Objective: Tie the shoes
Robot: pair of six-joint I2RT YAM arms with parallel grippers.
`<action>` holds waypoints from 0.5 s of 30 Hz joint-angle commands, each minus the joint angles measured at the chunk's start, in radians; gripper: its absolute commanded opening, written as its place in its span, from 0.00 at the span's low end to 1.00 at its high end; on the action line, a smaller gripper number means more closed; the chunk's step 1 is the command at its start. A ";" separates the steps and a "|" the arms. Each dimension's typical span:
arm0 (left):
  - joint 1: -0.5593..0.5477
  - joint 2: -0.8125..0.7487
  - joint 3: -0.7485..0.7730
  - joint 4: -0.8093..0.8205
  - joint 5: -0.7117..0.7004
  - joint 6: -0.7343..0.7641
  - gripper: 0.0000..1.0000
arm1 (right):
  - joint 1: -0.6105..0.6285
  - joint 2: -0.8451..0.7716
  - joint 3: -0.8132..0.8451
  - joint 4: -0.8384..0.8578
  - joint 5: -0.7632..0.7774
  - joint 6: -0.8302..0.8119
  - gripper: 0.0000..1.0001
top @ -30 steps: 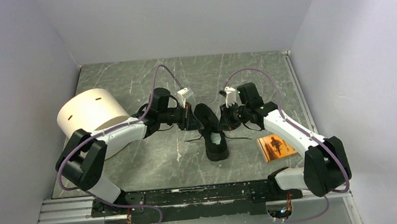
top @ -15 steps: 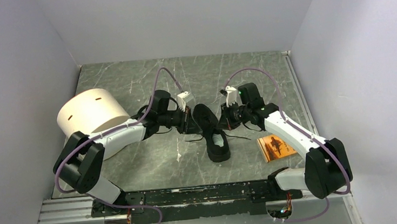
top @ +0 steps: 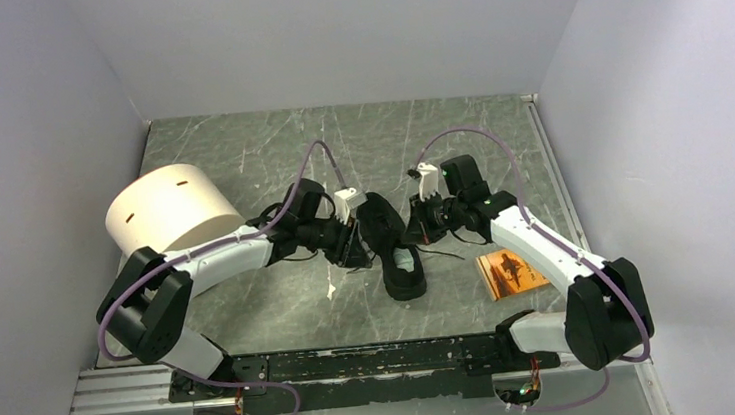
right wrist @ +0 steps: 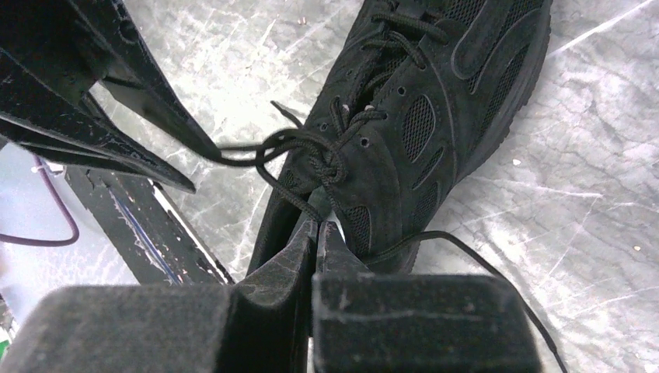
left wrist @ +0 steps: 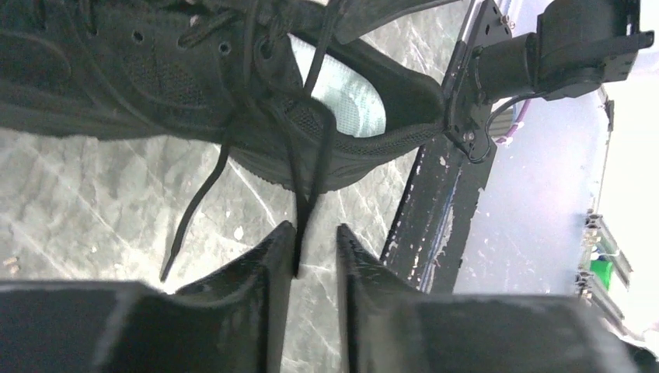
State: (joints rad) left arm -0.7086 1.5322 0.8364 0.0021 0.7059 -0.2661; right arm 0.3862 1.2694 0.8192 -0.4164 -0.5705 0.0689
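Observation:
The black shoe (top: 397,257) lies mid-table, heel toward the arms, pale insole (left wrist: 347,92) showing. Its thin laces meet in a knot (right wrist: 332,165) over the tongue. My left gripper (top: 356,248) sits at the shoe's left side. Its jaws (left wrist: 315,233) are open by a narrow gap, and a lace loop (left wrist: 305,198) hangs into that gap against the left finger (left wrist: 268,260). My right gripper (top: 414,232) is at the shoe's right side, shut (right wrist: 319,225) on another lace strand running from the knot. A loose lace end (right wrist: 497,272) trails over the table.
A white cylinder (top: 165,210) stands at the left, behind my left arm. An orange booklet (top: 512,271) lies right of the shoe under my right forearm. A black rail (top: 377,360) runs along the near edge; walls close three sides.
My left gripper has slid toward the near edge along the shoe's side and its jaws have parted from shut. The right gripper has closed fully and stayed in place.

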 commanded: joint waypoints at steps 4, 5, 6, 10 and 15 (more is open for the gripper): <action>-0.001 -0.053 0.155 -0.220 -0.073 0.144 0.50 | -0.001 0.004 0.036 -0.076 -0.034 -0.059 0.00; 0.002 -0.058 0.177 -0.242 -0.081 0.158 0.52 | -0.001 0.004 0.037 -0.079 -0.035 -0.061 0.00; 0.005 -0.063 0.200 -0.259 -0.090 0.170 0.53 | -0.001 0.004 0.037 -0.082 -0.037 -0.060 0.00; 0.012 -0.076 0.262 -0.243 -0.180 0.150 0.75 | -0.001 0.008 0.042 -0.082 -0.043 -0.060 0.00; 0.014 0.042 0.381 -0.203 -0.180 0.107 0.82 | 0.000 0.017 0.052 -0.079 -0.046 -0.061 0.00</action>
State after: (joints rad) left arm -0.7013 1.4925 1.1309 -0.2203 0.5484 -0.1387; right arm 0.3862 1.2770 0.8379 -0.4877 -0.5968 0.0204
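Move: At the left fingertips, already slightly parted, sits the end of the lace loop; its middle lies about 2 cm to the right and 1 cm ahead. The knot is some 5 cm ahead and 6 cm to the right, 2 cm lower; the shoe's middle is about 3 cm ahead, 6 cm right and 6 cm down. From the right hand, the knot is about 1 cm ahead, 4 cm left and 3 cm below. Letting go of the loop, the left fingers spread from a narrow gap to nearly wide open, and the hand lifts about 8 cm while going some 5 cm forward over the shoe's left side, its wrist tilting about 15 degrees. The right hand stays shut on its lace strand by the knot, easing back barely a centimetre. ##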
